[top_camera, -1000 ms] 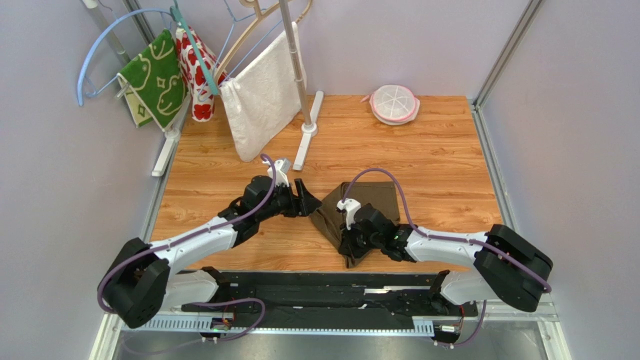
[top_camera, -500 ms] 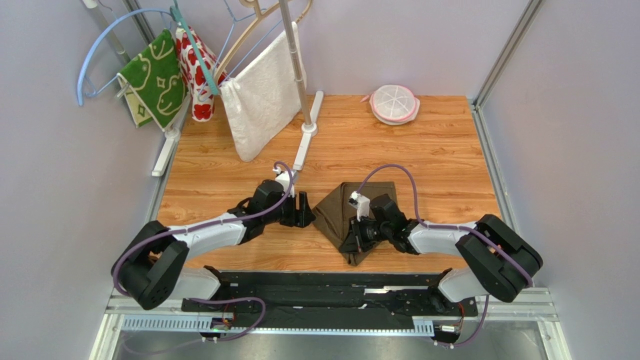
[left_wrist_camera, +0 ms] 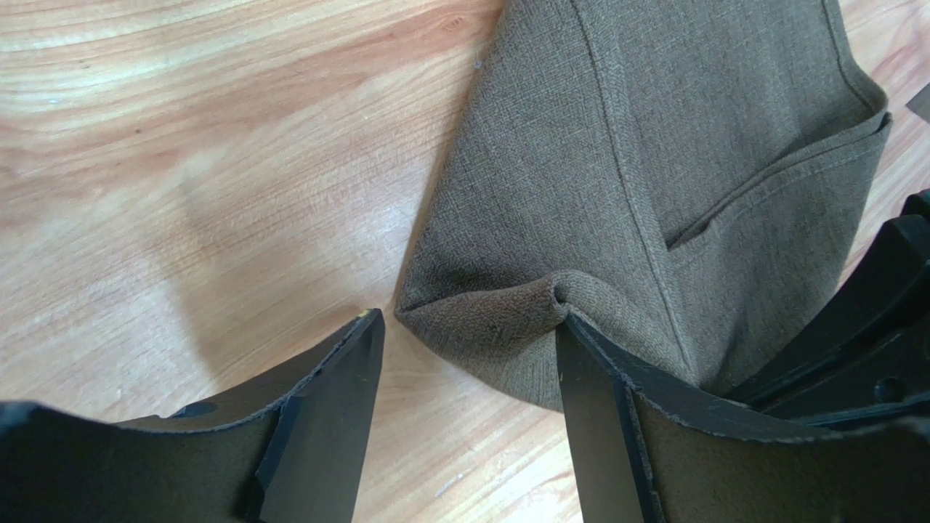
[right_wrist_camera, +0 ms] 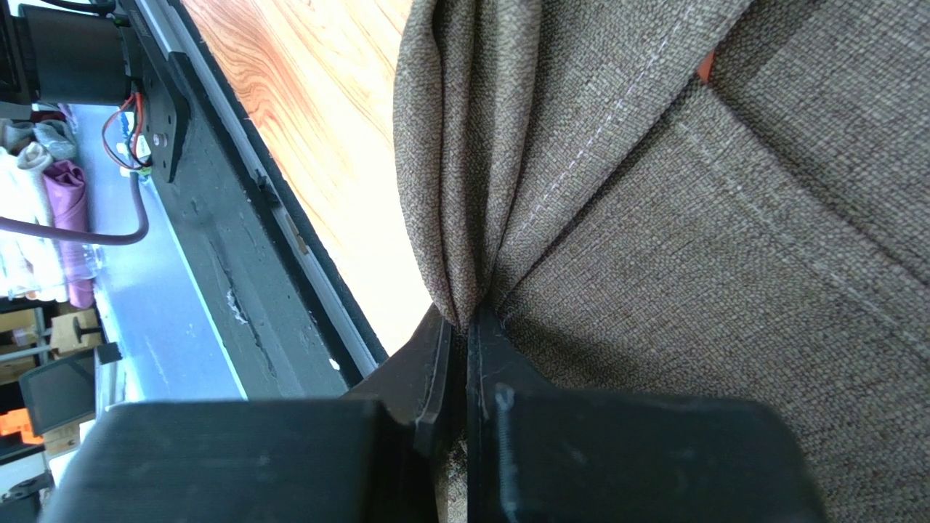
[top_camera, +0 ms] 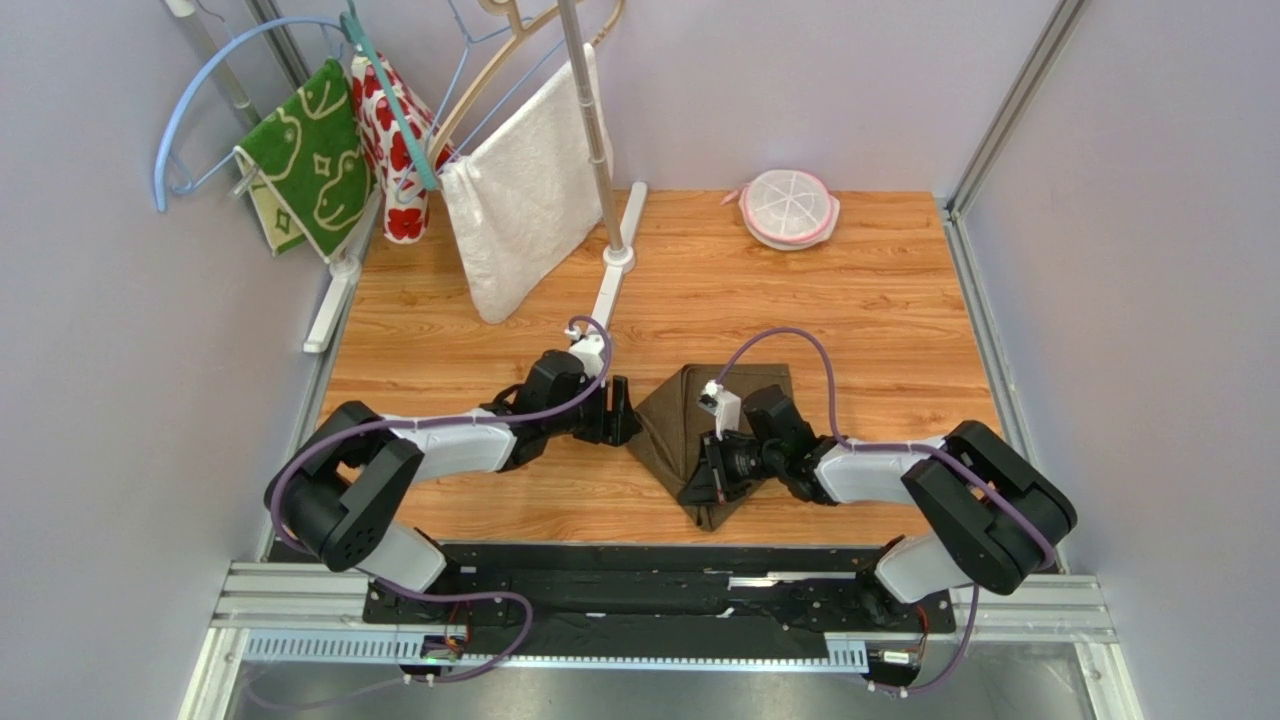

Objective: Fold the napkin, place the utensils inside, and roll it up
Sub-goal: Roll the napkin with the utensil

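Note:
The dark brown napkin (top_camera: pixel 718 420) lies folded on the wooden table, between the two arms. My left gripper (top_camera: pixel 622 414) is at its left corner, open. In the left wrist view that rounded corner of the napkin (left_wrist_camera: pixel 655 163) sits between the tips of the left gripper (left_wrist_camera: pixel 469 327), and the right finger (left_wrist_camera: pixel 595 414) presses against the cloth. My right gripper (top_camera: pixel 703 483) is shut on a bunched fold at the near edge. The right wrist view shows the right gripper (right_wrist_camera: pixel 467 321) pinching the napkin (right_wrist_camera: pixel 710 240). An orange sliver of a utensil (right_wrist_camera: pixel 705 68) peeks from a fold.
A rack at the back left holds a white towel (top_camera: pixel 526 188), a green patterned cloth (top_camera: pixel 316 150) and a red-and-white cloth (top_camera: pixel 394 143). A round pink-rimmed mesh laundry bag sits at the back. A black rail (top_camera: pixel 646 578) runs along the near edge.
The left gripper has moved down to the napkin's left corner, its jaws narrowing slightly. The right gripper stayed in place, still pinching the cloth.

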`<state>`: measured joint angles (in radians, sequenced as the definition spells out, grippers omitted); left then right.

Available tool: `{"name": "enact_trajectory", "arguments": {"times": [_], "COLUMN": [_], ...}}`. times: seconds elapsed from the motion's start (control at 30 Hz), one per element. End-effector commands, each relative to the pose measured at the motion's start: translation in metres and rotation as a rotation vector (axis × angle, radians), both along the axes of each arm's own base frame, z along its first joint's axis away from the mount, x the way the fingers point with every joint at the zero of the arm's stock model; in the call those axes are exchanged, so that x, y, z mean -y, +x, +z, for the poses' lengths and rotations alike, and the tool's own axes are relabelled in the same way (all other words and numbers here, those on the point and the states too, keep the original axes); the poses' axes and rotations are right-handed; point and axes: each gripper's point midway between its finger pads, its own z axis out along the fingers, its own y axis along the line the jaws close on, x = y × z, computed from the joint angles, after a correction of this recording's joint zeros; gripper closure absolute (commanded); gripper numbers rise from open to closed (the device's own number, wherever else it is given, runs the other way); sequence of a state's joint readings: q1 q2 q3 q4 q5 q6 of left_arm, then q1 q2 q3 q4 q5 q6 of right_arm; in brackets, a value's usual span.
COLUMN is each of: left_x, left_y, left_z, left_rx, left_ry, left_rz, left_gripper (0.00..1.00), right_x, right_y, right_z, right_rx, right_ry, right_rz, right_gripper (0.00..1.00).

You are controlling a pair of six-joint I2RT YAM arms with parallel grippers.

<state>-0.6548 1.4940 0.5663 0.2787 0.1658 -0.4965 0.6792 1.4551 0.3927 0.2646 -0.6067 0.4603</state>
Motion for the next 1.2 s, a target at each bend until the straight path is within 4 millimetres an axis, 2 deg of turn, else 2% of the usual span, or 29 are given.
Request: {"name": "enact_trajectory", "arguments": {"times": [0.0, 0.13, 0.23, 0.37, 0.43, 0.47, 0.53, 0.57, 0.63, 0.67, 0.7, 0.77, 0.8, 0.87, 0.9, 0.93, 0.97, 1.03, 1.07, 1.1, 1.17], "left_x": [0.017, 0.023, 0.026, 0.027, 0.026, 0.026, 0.026, 0.024, 0.024, 0.019, 0.019, 0.009, 0.009, 0.000, 0.001, 0.000, -0.005, -0.005, -0.010, -0.010, -0.014], "left_y": [0.017, 0.017, 0.018, 0.020, 0.019, 0.019, 0.019, 0.019, 0.019, 0.016, 0.020, 0.015, 0.017, 0.010, 0.013, 0.010, 0.004, 0.005, 0.000, 0.002, -0.002], "left_z": [0.019, 0.017, 0.017, 0.013, 0.009, 0.009, 0.006, 0.003, 0.003, -0.002, 0.001, -0.006, 0.000, -0.005, 0.001, 0.000, -0.004, -0.001, -0.004, -0.002, -0.004], "left_rx": [0.101, 0.118, 0.132, 0.127, 0.116, 0.113, 0.095, 0.082, 0.072, 0.041, 0.041, -0.006, 0.002, -0.042, -0.037, -0.054, -0.091, -0.104, -0.139, -0.143, -0.179], "left_ry": [-0.047, -0.059, -0.067, -0.055, -0.048, -0.046, -0.042, -0.029, -0.021, 0.011, 0.020, 0.079, 0.091, 0.143, 0.154, 0.169, 0.201, 0.222, 0.248, 0.257, 0.279], "left_rz": [-0.052, -0.091, -0.108, -0.113, -0.111, -0.109, -0.101, -0.092, -0.089, -0.077, -0.069, -0.056, -0.058, -0.062, -0.069, -0.077, -0.086, -0.097, -0.099, -0.103, -0.107], "left_gripper": [0.34, 0.38, 0.46, 0.63, 0.67, 0.77, 0.86, 0.94, 1.00, 1.00, 1.00, 1.00, 1.00, 1.00, 1.00, 1.00, 1.00, 1.00, 1.00, 1.00, 1.00], "right_x": [0.008, 0.009, 0.008, 0.008, 0.008, 0.008, 0.008, 0.007, 0.007, 0.006, 0.009, 0.006, 0.010, 0.007, 0.015, 0.016, 0.016, 0.020, 0.023, 0.022, 0.028], "right_y": [-0.001, 0.000, -0.001, -0.001, 0.000, 0.001, 0.002, 0.002, 0.006, 0.006, 0.006, 0.014, 0.014, 0.024, 0.021, 0.023, 0.029, 0.026, 0.031, 0.025, 0.028], "right_z": [-0.015, -0.017, -0.019, -0.019, -0.019, -0.019, -0.019, -0.018, -0.015, -0.013, -0.014, 0.000, 0.001, 0.024, 0.024, 0.030, 0.046, 0.055, 0.067, 0.069, 0.071], "right_rx": [-0.030, -0.037, -0.048, -0.051, -0.050, -0.047, -0.049, -0.048, -0.045, -0.041, -0.048, -0.011, -0.008, 0.057, 0.047, 0.072, 0.124, 0.166, 0.228, 0.249, 0.314], "right_ry": [-0.047, -0.051, -0.055, -0.055, -0.056, -0.055, -0.059, -0.060, -0.065, -0.067, -0.087, -0.080, -0.111, -0.089, -0.131, -0.135, -0.119, -0.138, -0.142, -0.161, -0.209], "right_rz": [-0.025, -0.029, -0.024, -0.024, -0.026, -0.027, -0.031, -0.030, -0.036, -0.035, -0.038, -0.043, -0.051, -0.060, -0.072, -0.073, -0.088, -0.077, -0.098, -0.078, -0.090], "right_gripper": [1.00, 1.00, 1.00, 1.00, 1.00, 1.00, 1.00, 1.00, 1.00, 0.98, 0.90, 0.79, 0.70, 0.62, 0.57, 0.56, 0.54, 0.52, 0.51, 0.50, 0.47]}}
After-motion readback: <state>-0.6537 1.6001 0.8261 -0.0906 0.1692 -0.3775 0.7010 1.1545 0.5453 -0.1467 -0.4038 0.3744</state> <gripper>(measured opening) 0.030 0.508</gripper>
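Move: The napkin's left corner fold lies about 1 cm ahead of, 1 cm right of and 1 cm below the open left fingers; the napkin's middle is about 11 cm right and 1 cm back, with the near fold some 7 cm right and 8 cm back. The right fingers already pinch that near fold; from them the left corner fold is about 9 cm ahead and 6 cm left, and the napkin's middle 7 cm ahead and 3 cm right. Left hand eases about 1.5 cm right, pinching the left corner fold; right hand opens, rising 6 cm off the near fold. ##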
